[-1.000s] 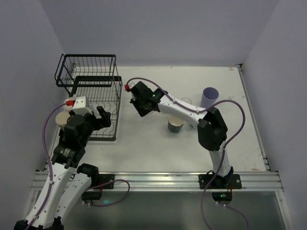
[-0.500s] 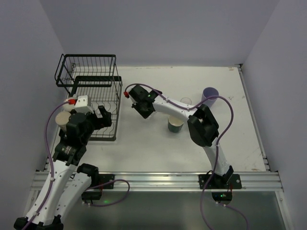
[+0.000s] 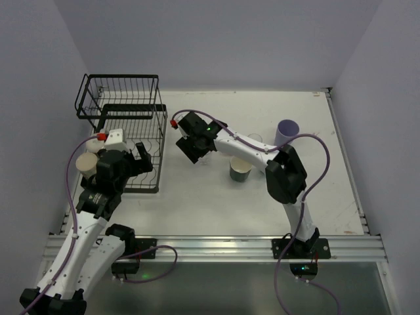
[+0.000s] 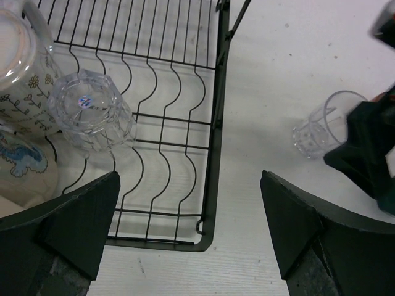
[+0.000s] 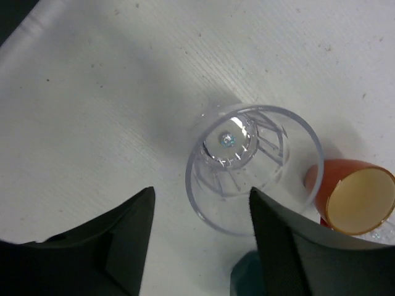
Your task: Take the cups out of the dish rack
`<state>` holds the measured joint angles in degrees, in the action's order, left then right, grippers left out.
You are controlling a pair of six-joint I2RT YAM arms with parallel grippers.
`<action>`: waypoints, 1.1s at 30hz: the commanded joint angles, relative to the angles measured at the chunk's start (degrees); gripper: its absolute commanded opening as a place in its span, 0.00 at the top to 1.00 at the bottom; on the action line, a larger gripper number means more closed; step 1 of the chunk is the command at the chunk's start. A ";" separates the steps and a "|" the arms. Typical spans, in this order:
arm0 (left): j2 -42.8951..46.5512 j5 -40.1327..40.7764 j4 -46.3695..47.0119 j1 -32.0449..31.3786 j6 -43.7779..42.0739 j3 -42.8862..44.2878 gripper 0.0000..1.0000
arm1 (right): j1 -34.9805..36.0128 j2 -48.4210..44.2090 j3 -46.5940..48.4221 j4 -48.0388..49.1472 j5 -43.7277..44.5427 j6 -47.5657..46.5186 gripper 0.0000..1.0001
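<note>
The black wire dish rack [image 3: 120, 98] stands at the far left. In the left wrist view its ridged tray [image 4: 217, 117] holds an upturned clear glass [image 4: 92, 112], a cream flowered mug [image 4: 18, 74] and a mug with a blue pattern [image 4: 21, 165]. My left gripper [image 4: 190, 185] is open and empty above the tray's near right corner. My right gripper [image 5: 202, 192] is open just behind a second clear glass [image 5: 254, 166], which stands upright on the table right of the rack [image 4: 321, 126]. A small orange cup [image 5: 355, 196] lies beside it.
A teal mug [image 3: 240, 170], another clear glass [image 3: 254, 139] and a lavender tumbler [image 3: 287, 132] stand on the white table right of centre. A cream cup [image 3: 85, 163] shows left of my left arm. Walls close in the table's left, back and right sides.
The right arm's elbow swung left and back again while its gripper stayed beside the rack. The left gripper crept slightly further over the tray.
</note>
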<state>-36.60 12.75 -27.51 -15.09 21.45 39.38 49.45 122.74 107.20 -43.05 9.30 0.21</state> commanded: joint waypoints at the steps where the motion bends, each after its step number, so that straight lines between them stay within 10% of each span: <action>1: -2.42 5.08 0.09 0.50 0.95 1.58 0.00 | 0.03 -11.71 -3.21 3.22 -1.56 2.24 0.30; 7: -9.35 9.74 2.36 0.50 8.07 3.34 0.00 | 0.03 -28.14 -16.12 11.57 -6.39 7.43 0.12; 16: -15.17 21.68 7.37 0.50 15.54 0.71 0.00 | 0.03 -51.96 -40.12 26.17 -12.11 12.27 0.12; 33: -33.00 34.09 12.30 2.96 17.32 3.78 0.00 | 0.03 -59.28 -51.12 34.35 -16.95 12.27 0.09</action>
<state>-68.20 41.12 -19.68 -13.65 38.35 40.84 49.45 66.06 56.21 -12.73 -6.11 12.03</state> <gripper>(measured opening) 0.997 0.906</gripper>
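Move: For the left hand, the upside-down glass in the rack lies about 9 cm ahead, 10 cm left and 14 cm below; the floral mug stands some 7 cm left of that glass and 2 cm farther out, the seahorse mug 8 cm left and 5 cm nearer. For the right hand, the table glass is about 2 cm ahead, 2 cm right and 5 cm below. The orange cup stands roughly 6 cm ahead, 11 cm right of this hand. Fingers already parted around its near wall, the right hand comes up clear of the table glass, rising some 15 cm while drawing back and somewhat right, opening wider and rolling its left side up. Meanwhile the wide-open left hand sinks about 9 cm, going left and forward towards the rack glass, turning some 35 degrees counter-clockwise and tipping farther down, no contact visible. ##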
